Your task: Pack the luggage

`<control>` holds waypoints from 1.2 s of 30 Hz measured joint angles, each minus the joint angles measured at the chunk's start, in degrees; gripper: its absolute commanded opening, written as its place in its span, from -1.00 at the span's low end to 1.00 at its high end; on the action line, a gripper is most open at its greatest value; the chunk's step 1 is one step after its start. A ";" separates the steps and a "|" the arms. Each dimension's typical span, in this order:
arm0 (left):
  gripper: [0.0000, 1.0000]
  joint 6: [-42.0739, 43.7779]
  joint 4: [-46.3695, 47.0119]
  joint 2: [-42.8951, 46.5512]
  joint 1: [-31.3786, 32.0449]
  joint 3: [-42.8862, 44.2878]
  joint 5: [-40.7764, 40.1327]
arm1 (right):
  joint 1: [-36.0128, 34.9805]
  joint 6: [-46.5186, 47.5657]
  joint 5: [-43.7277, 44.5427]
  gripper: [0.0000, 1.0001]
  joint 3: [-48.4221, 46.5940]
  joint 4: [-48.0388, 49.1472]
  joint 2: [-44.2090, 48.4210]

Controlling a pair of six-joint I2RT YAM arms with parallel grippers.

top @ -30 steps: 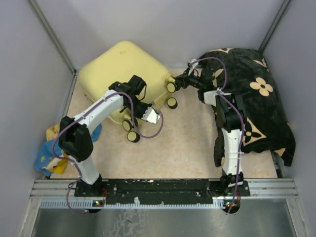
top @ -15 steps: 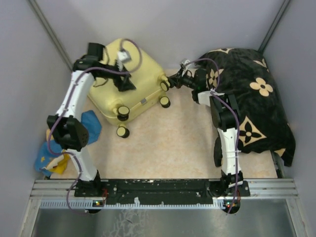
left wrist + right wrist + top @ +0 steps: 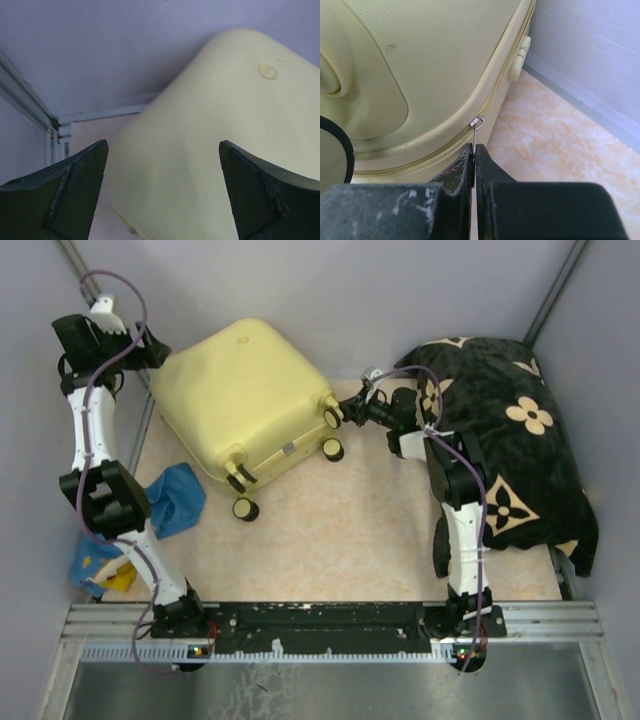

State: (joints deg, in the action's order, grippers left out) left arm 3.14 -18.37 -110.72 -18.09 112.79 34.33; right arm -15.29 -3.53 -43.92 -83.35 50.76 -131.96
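Observation:
The luggage [image 3: 245,390], a closed pale yellow hard-shell suitcase, lies on the floor at the back left with its black wheels [image 3: 246,508] facing the arms. My left gripper [image 3: 148,350] hangs open by the case's far-left corner; in the left wrist view the yellow shell [image 3: 225,125] fills the space beyond the wide-apart left gripper [image 3: 162,145], untouched. My right gripper [image 3: 352,410] is at the case's right corner. In the right wrist view the right gripper [image 3: 473,146] is shut on the thin metal zipper pull [image 3: 476,131] of the luggage [image 3: 420,60].
A big black cloth with beige flower motifs [image 3: 510,440] is heaped at the right, behind the right arm. A blue cloth [image 3: 170,502] and a blue-and-yellow item [image 3: 100,565] lie at the left. Grey walls close in on three sides.
My left gripper has opened and swung from the wheels at the case's front up to its far-left corner. The case shifted slightly. The right gripper has kept hold of the zipper pull.

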 measured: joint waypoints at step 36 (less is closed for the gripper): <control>0.48 44.48 34.29 -33.31 15.32 22.38 -25.73 | -4.44 13.53 0.96 -1.00 14.16 -13.14 14.91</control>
State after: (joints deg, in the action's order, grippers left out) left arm 47.62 15.92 -144.03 -2.76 135.17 8.60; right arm -19.73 10.00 -42.96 -69.19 37.63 -117.05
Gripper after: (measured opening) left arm 0.774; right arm 0.007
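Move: The suitcase's far left edge lies about 11 cm ahead of the left hand, 10 cm to its right and 12 cm lower; the suitcase's middle is level with that hand, 22 cm to its right and 18 cm down. The right hand already pinches the zipper pull, 1 cm ahead and 2 cm left of its hand point at the same height, with the lower right wheel 5 cm back, 4 cm left and 9 cm down. Left hand reaches 18 cm forward past the suitcase's far left edge; right, still pinching the pull, draws back 7 cm. ##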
